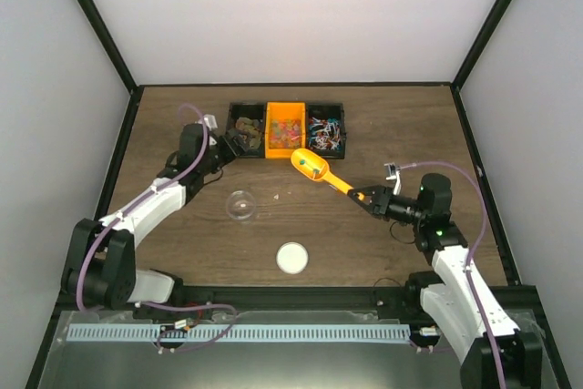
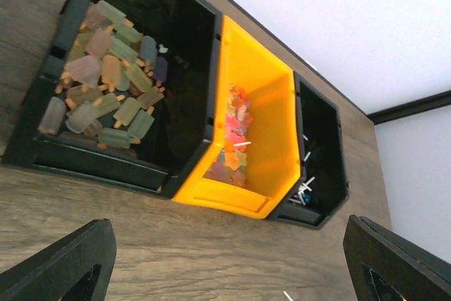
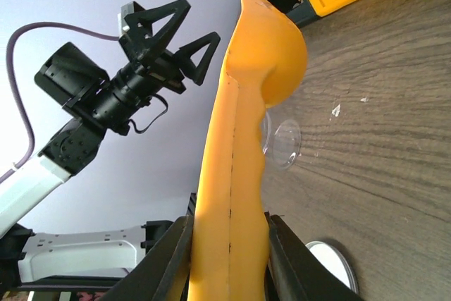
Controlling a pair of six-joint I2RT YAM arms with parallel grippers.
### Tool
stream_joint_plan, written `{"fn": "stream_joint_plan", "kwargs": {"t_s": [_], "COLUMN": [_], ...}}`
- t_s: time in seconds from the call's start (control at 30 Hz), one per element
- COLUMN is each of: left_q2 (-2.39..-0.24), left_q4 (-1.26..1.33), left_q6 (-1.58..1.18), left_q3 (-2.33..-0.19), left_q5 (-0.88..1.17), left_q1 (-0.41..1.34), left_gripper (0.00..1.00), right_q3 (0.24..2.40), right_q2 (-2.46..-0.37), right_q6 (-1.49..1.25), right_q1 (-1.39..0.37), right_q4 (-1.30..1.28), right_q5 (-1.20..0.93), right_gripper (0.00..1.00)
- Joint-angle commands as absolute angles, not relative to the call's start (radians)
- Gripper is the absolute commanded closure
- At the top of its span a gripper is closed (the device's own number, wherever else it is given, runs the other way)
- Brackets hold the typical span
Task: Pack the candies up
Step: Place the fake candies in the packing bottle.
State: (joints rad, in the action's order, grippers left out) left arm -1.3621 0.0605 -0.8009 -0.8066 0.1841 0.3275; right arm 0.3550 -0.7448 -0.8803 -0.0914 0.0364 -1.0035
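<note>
The candies lie in three bins at the back: brownish-green gummies [image 1: 246,127] [image 2: 106,75] in the left black bin, red and orange gummy bits [image 1: 285,127] [image 2: 235,139] in the orange bin, small lollipops on white sticks in the right black bin. My right gripper [image 1: 364,196] [image 3: 229,262] is shut on the handle of the orange scoop [image 1: 314,168] [image 3: 243,125]. The scoop's bowl hangs just in front of the orange bin, with a few tiny sweets in it. My left gripper [image 1: 221,148] [image 2: 225,273] stands open in front of the left bin, with nothing in it.
A clear round cup [image 1: 240,204] [image 3: 285,142] stands on the wooden table [image 1: 383,134] between the arms. A white round lid [image 1: 291,257] [image 3: 331,262] lies nearer the front edge. A stray bit [image 1: 277,195] lies by the cup.
</note>
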Motion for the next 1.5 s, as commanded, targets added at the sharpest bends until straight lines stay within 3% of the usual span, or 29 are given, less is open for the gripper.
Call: {"fn": "stream_joint_plan", "kwargs": {"t_s": [0.0, 0.5, 1.47], "left_q2": [-1.376, -1.328, -1.323], "left_q4": [0.112, 0.134, 0.219], "left_q6": [-0.804, -0.802, -0.862], "left_q3": [-0.749, -0.686, -0.604], "left_q5": [0.211, 0.224, 0.26], "left_q1": [0.299, 0.235, 0.136], "left_gripper": [0.09, 0.09, 0.1], "right_q3": [0.381, 0.448, 0.721], "right_q2": [-0.705, -0.808, -1.166], "right_q6": [-0.882, -0.898, -0.741], "right_q1": [-0.127, -0.441, -0.64], "right_q4": [-0.033, 0.003, -0.062], "right_q5": [-1.012, -0.845, -0.66], "right_gripper": [0.99, 0.98, 0.98]}}
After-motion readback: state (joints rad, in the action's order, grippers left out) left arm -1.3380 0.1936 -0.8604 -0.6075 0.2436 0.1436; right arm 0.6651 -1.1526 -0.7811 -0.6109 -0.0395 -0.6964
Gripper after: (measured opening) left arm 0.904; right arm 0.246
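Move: The packing bottle stands about 29 cm to the left of the right hand, some 7 cm farther out and 16 cm lower; this hand already holds the loaded scoop by its handle. The white lid lies 15 cm left of the same hand and 6 cm back, about 19 cm down. The right-hand black candy bin is about 30 cm ahead and 6 cm left, 16 cm down. From the empty left hand, the bottle lies 11 cm back, 2 cm right and 14 cm down. The scoop of candies is carried left towards the packing bottle by the right hand, some 12 cm, first drawing about 4 cm back, then easing forward again. The fingers keep their hold and dip, swinging about 15 degrees counter-clockwise. The open, empty left hand clears off to the left and down, away from the bins. ##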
